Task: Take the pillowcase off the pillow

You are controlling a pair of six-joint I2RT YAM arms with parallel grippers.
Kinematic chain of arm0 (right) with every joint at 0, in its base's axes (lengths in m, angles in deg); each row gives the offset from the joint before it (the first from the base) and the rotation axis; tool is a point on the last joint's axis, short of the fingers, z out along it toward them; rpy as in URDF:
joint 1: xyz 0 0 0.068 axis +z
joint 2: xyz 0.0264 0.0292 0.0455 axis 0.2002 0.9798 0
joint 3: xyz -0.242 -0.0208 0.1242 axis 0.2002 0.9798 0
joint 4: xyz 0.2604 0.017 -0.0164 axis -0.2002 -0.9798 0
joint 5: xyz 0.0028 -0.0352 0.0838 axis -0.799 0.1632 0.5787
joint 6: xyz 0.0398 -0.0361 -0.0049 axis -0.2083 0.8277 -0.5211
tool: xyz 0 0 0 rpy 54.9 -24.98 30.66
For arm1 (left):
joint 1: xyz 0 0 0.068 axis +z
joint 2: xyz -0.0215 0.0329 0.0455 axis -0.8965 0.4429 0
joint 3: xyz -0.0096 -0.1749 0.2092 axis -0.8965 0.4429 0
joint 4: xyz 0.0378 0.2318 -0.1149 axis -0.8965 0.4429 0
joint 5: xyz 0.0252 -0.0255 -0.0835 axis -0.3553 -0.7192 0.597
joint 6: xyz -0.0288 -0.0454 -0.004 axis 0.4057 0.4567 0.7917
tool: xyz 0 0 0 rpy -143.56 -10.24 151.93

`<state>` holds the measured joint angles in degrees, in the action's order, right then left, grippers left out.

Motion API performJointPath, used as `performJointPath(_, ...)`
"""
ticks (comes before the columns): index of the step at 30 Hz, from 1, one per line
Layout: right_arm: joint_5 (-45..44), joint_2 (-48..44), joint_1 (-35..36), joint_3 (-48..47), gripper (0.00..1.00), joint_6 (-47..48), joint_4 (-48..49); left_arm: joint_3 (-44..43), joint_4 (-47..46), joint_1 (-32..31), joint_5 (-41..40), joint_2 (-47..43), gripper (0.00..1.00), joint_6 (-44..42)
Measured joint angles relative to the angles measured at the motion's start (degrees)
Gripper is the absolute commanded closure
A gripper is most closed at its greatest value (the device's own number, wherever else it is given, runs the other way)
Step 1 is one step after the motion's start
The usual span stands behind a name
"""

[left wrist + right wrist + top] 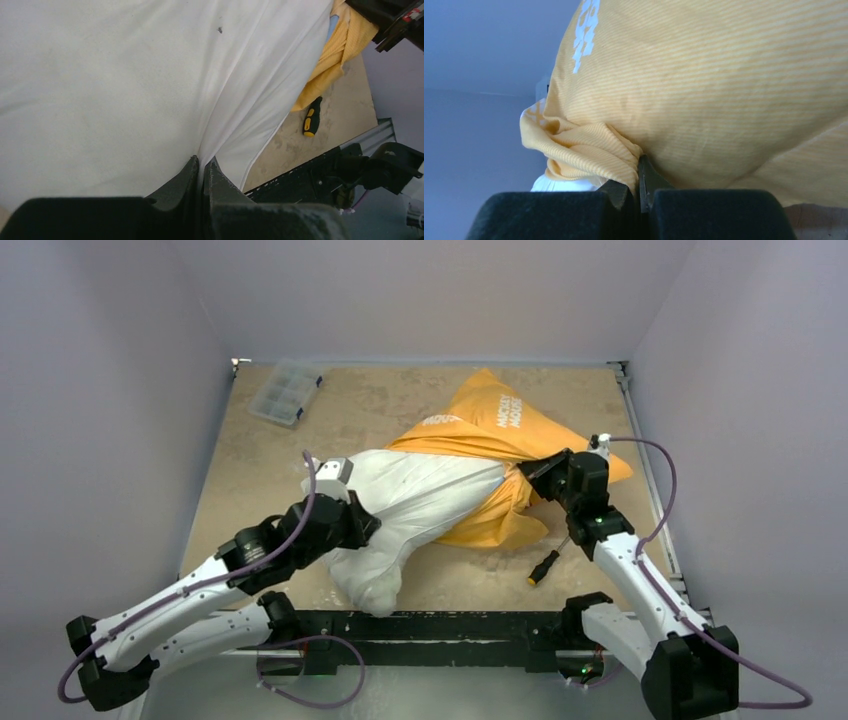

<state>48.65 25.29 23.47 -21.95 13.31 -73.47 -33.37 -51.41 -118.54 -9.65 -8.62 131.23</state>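
The white pillow (410,510) lies across the middle of the table, its near half bare and its far end inside the orange-yellow pillowcase (490,425), whose white lettering faces up. My left gripper (360,523) is shut on a pinched fold of the pillow (125,85), the white cloth running down between its two fingertips (201,161). My right gripper (535,478) is shut on a bunched edge of the pillowcase (704,85) at its open mouth; the yellow cloth is squeezed between the jaws (636,167). A bit of white pillow (564,184) shows under that bunch.
A black-and-yellow screwdriver (543,567) lies on the table near the right arm, also seen as the screwdriver (312,117) past the pillow's edge. A clear plastic box (285,392) sits at the far left corner. Walls enclose the table on three sides.
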Motion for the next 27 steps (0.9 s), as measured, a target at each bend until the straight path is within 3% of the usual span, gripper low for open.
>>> performJointPath(6,4.3,0.0,-1.8,0.2,0.92,2.0,0.5,-2.6,4.3,0.0,0.3,-4.6,1.00,0.3)
performJointPath(7,4.9,0.0,-2.1,0.2,0.89,3.2,1.0,-3.0,4.3,0.0,0.9,-4.0,0.96,0.0)
performJointPath(11,5.7,-0.1,-4.0,0.2,0.69,7.3,1.9,-1.6,2.3,0.0,6.6,-0.3,0.51,-1.3)
performJointPath(15,5.3,-1.5,-6.1,0.9,0.52,11.1,3.1,-0.4,1.6,0.1,11.8,3.0,0.30,-2.6)
performJointPath(21,6.8,-7.2,-6.9,3.7,0.21,13.1,6.4,-7.7,0.8,0.9,13.0,10.4,0.23,-6.2)
performJointPath(27,6.8,-8.8,-6.9,3.6,0.07,14.1,7.1,-15.7,-6.3,8.5,13.4,18.3,0.22,-10.6)
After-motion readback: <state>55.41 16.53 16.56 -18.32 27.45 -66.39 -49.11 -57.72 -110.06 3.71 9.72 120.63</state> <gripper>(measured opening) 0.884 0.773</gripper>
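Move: Ahead and to the right of the left hand, which still pinches the pillow, the pillowcase's middle lies about 14 cm farther out, 26 cm right and 13 cm lower; the pillow's own middle is roughly 4 cm ahead, 6 cm right and 9 cm below. The right hand still grips the pillowcase's gathered edge, its middle some 3 cm ahead, level sideways and 10 cm lower; from this hand the screwdriver lies 19 cm back, 9 cm right, 17 cm down. Opening both grippers, the arms let go of the cloth. The left lifts slightly, then sinks and eases back as it releases the pillow, and sweeps forward about 8 cm, rising and drifting right over the pillow towards the pillowcase. The right, spread wide, rises some 4 cm off the pillowcase with a small shift right, its fingers tipping up about 15 degrees. ##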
